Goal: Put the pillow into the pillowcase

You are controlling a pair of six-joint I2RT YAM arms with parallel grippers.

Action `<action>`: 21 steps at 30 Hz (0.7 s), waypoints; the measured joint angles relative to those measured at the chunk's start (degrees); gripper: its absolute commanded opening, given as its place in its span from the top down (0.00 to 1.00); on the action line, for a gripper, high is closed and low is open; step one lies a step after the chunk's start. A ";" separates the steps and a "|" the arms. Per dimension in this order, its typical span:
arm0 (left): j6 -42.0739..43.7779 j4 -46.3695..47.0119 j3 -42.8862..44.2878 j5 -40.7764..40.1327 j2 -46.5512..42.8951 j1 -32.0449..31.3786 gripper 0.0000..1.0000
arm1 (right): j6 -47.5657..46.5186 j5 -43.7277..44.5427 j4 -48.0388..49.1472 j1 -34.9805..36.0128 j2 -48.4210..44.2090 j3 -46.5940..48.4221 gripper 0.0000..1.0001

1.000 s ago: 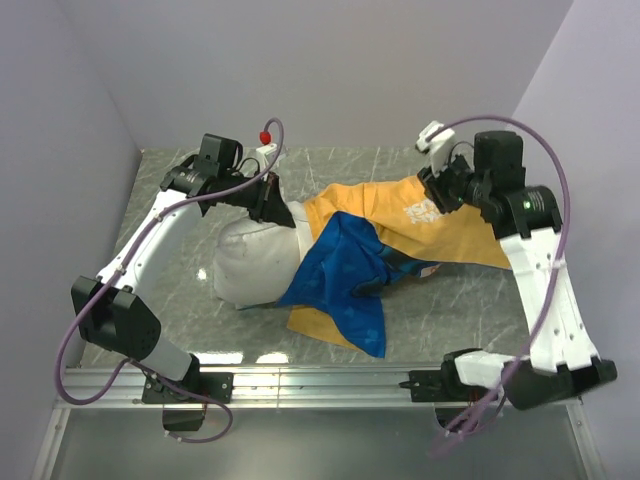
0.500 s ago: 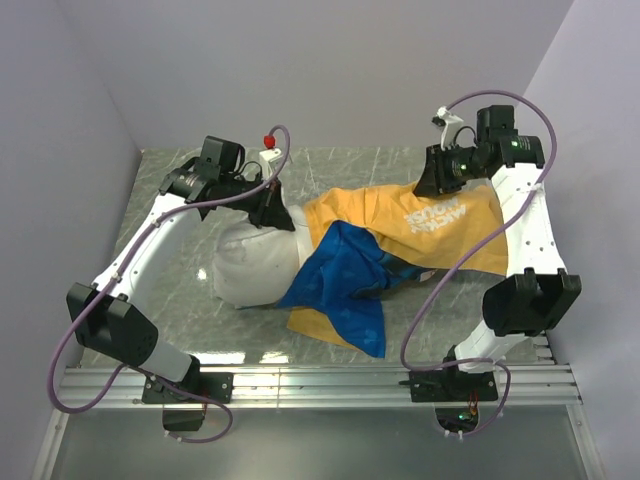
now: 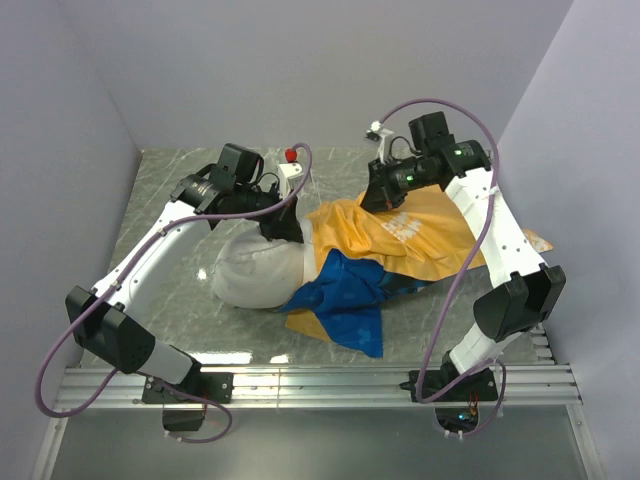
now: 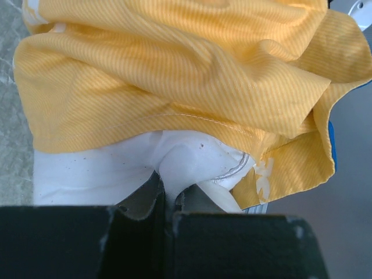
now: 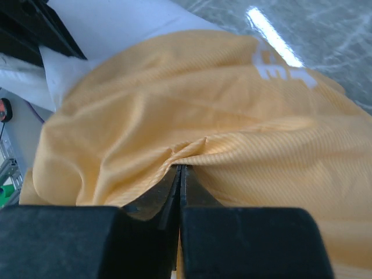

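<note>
The white pillow (image 3: 250, 275) lies left of centre on the table, its right end under the pillowcase (image 3: 410, 235). The case is orange-yellow with white lettering on top, and its blue face (image 3: 345, 295) is folded out in front. My left gripper (image 3: 285, 228) is at the pillow's far right corner, shut on a pinch of white pillow fabric (image 4: 180, 160) just below the orange hem (image 4: 174, 70). My right gripper (image 3: 378, 200) is at the case's back edge. In the right wrist view that gripper (image 5: 179, 168) is shut on a puckered fold of the orange cloth (image 5: 244, 116).
Grey marble tabletop (image 3: 165, 200) with pale walls close on the left, back and right. An aluminium rail (image 3: 320, 380) runs along the near edge. A small red knob (image 3: 293, 154) sits on the left wrist by the purple cable. A corner of cloth (image 3: 538, 240) pokes out behind the right arm.
My right arm has swung left along the case's back edge and shut on the orange cloth, bunching the case leftward. My left gripper has shifted slightly right, still holding the pillow.
</note>
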 measured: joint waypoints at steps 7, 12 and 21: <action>0.52 -0.20 0.00 -1.44 -1.46 -0.96 1.00 | 4.09 -0.66 5.95 2.80 -0.63 -4.33 1.00; 0.00 -0.17 0.00 -1.73 -1.57 -0.94 0.99 | 8.98 -1.09 15.26 6.56 -4.00 -15.93 1.00; -4.35 3.04 -3.13 -1.60 -2.21 -0.42 1.00 | 14.53 -0.26 19.19 8.70 2.84 -6.73 0.96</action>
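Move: The right hand already pinches a fold of the orange pillowcase; the pillow's end, held in the left fingers, lies about 15 cm to its left, 5 cm back and slightly lower. The pillow's white bulge is some 25 cm left, 10 cm back and 12 cm below; the blue lining hangs about 5 cm left, 14 cm back and 15 cm below. For the left hand, the pillow's end sits right at its fingertips, about 2 cm below. The right hand drags the pinched pillowcase left about 7 cm towards the left hand, dipping down-and-back before recovering. ##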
